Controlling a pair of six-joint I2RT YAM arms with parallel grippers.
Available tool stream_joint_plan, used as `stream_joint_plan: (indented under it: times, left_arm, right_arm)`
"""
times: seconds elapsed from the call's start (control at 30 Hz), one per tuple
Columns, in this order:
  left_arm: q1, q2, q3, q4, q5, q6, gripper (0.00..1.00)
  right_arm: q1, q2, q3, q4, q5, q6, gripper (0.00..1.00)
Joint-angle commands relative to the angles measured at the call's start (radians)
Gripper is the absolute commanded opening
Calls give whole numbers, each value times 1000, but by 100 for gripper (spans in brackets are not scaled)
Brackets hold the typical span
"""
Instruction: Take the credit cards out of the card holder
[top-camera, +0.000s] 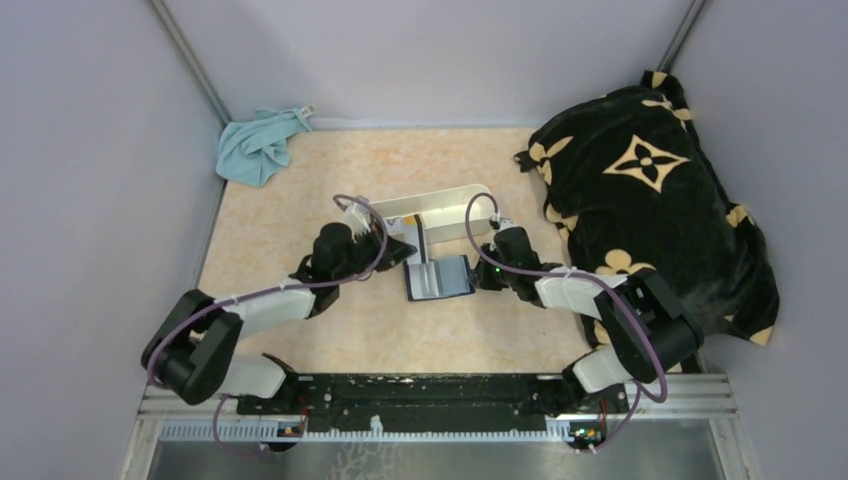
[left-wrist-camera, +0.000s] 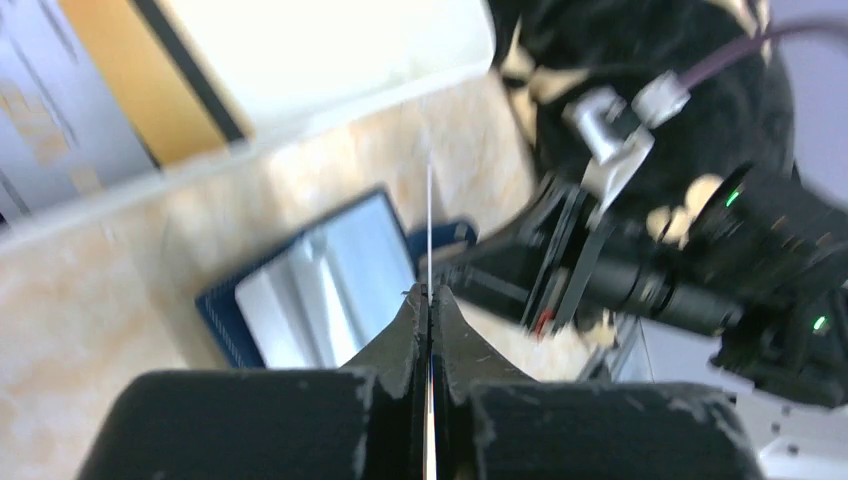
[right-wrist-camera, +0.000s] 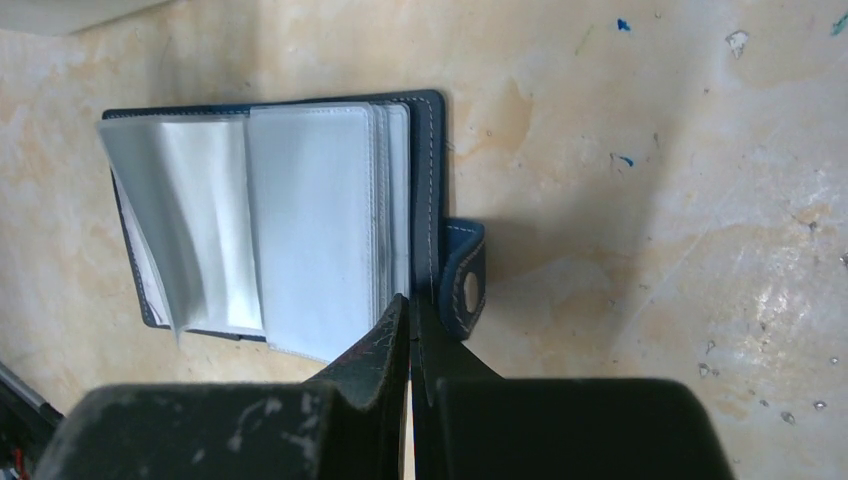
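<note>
The card holder (top-camera: 438, 279) lies open on the table, navy outside with pale sleeves fanned up (right-wrist-camera: 300, 220), its snap tab (right-wrist-camera: 465, 275) on the right. My right gripper (right-wrist-camera: 410, 300) is shut on the holder's right cover edge beside the tab, also seen in the top view (top-camera: 478, 275). My left gripper (top-camera: 405, 252) sits at the holder's far left corner. It is shut (left-wrist-camera: 430, 292) on a credit card (left-wrist-camera: 430, 215), which shows edge-on as a thin pale line sticking out past the fingertips, above the holder (left-wrist-camera: 310, 290). Whether the sleeves hold cards, I cannot tell.
A long white tray (top-camera: 440, 200) stands just behind the holder, close to both grippers. A black blanket with gold flowers (top-camera: 650, 200) is heaped at the right. A teal cloth (top-camera: 258, 145) lies in the far left corner. Grey walls close in the table.
</note>
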Motion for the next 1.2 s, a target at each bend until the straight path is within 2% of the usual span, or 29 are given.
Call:
stream_joint_plan:
  times: [0.0, 0.17, 0.3, 0.57, 1.17]
  left_arm:
    - [34, -92, 190, -368, -182, 102, 0]
    - [71, -3, 493, -783, -386, 150, 0]
    - [124, 83, 660, -963, -412, 153, 0]
    - [148, 145, 758, -1111, -451, 174, 0]
    - [153, 252, 782, -1092, -432, 189, 0]
  right_arm:
    - [-2, -42, -12, -43, 6, -28, 0]
    - [-1, -41, -22, -38, 6, -30, 0]
    - [0, -37, -30, -37, 15, -35, 0]
    - [-1, -9, -37, -15, 18, -34, 0]
    - [-3, 20, -40, 3, 13, -38, 0]
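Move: The left fingers already hold a card, clear of the holder. The upright card stack at the left end of the white tray lies about 12 cm ahead of them, 11 cm left and 9 cm down; the silver VIP card lies flat about 12 cm ahead and 6 cm left. The card holder is some 3 cm back, 7 cm right and 11 cm below. From the right hand, the stack is roughly 14 cm ahead and 28 cm left, at about its height. Carry the held card away from the holder towards the left end of the white tray: swing the left gripper forward and up in a fast arc, then left and back down about 9 cm, ending roughly 10 cm forward and 10 cm left at the starting height. Roll and tip the wrist some 45 degrees so the rightward-pointing fingers come to aim forward and down; keep the pinch shut. ##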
